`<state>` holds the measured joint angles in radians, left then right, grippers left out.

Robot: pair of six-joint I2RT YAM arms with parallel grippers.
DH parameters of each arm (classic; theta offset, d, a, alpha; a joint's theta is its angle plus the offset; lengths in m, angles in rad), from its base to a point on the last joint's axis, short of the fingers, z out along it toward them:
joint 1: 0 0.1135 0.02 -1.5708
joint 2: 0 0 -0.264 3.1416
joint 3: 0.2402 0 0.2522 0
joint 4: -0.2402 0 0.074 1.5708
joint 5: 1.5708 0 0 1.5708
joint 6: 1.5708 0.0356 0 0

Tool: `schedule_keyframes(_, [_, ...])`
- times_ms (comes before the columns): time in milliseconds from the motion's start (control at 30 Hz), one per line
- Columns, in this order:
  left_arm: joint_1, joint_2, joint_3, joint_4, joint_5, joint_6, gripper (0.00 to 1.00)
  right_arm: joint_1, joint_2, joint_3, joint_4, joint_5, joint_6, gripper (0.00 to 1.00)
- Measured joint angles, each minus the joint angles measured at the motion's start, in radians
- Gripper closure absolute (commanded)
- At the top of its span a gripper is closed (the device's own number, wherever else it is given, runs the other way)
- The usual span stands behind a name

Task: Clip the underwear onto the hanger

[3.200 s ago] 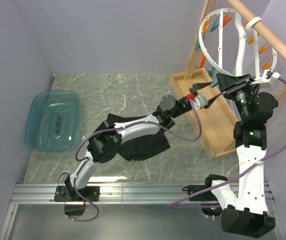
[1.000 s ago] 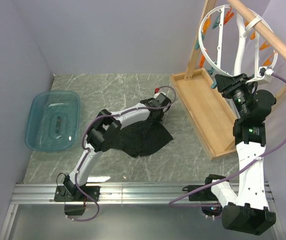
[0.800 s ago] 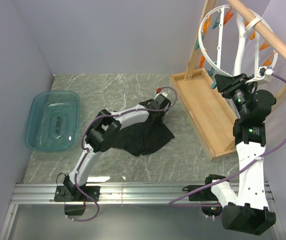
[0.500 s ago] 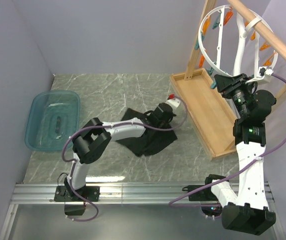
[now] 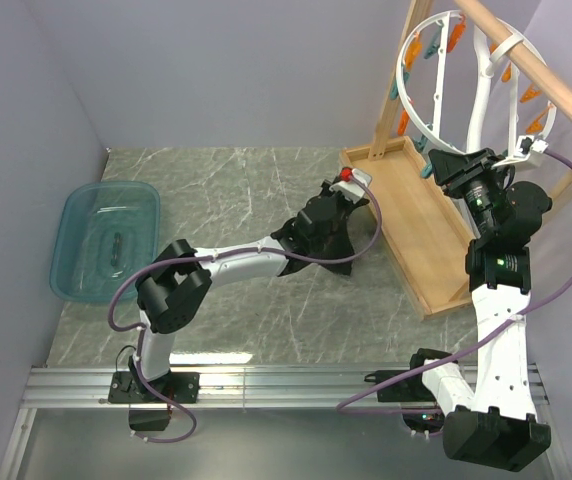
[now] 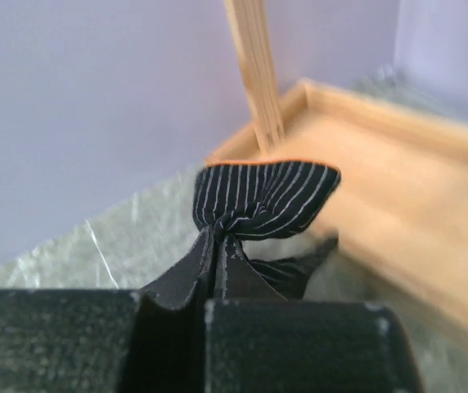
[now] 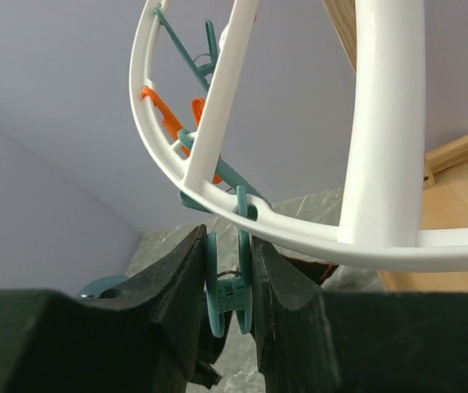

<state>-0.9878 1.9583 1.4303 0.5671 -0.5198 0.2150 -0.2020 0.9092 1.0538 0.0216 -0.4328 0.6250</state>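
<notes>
The black pinstriped underwear is bunched between the fingers of my left gripper, which is shut on it. Seen from the top, the left gripper holds the underwear lifted, hanging beside the wooden tray. The white ring hanger hangs from the wooden rack at the upper right. My right gripper sits at the ring's lower edge. In the right wrist view the right gripper is shut on a teal clothespin dangling from the hanger.
The wooden rack's tray lies to the right of the underwear, with its post just behind the fabric. A blue plastic container sits at the left. Orange and teal clothespins hang round the ring.
My left gripper has shut on the underwear, lifted it off the table and carried it right toward the wooden tray. The right arm has stayed still on the clothespin.
</notes>
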Motion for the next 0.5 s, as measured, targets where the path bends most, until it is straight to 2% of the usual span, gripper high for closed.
schedule_keyframes(200, [-0.004,-0.002,0.018,0.185,-0.052,0.044,1.0,0.0,0.0,-0.002,0.013,-0.007,0.048,1.0])
schedule_keyframes(500, [-0.038,-0.006,0.026,0.418,-0.024,0.13,1.0,0.0,0.006,-0.009,0.047,-0.028,0.129,1.0])
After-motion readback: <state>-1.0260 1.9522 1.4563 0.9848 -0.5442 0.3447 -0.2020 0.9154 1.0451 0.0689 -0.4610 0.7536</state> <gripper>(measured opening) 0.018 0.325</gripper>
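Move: The teal clip to be fed lies about 12 cm to the left hand's right, some 7 cm back and 16 cm above it; the wooden tray's middle is about 14 cm right, 4 cm back and 24 cm below. From the right hand, that clip is in its fingers, the hanger ring's middle about 12 cm ahead, 7 cm right and 4 cm up, and an orange clip roughly 7 cm ahead, 6 cm left and level. Left hand, still pinching the underwear, lifts it about 11 cm towards the right-held clip, fingers tipping up some 20 degrees. ##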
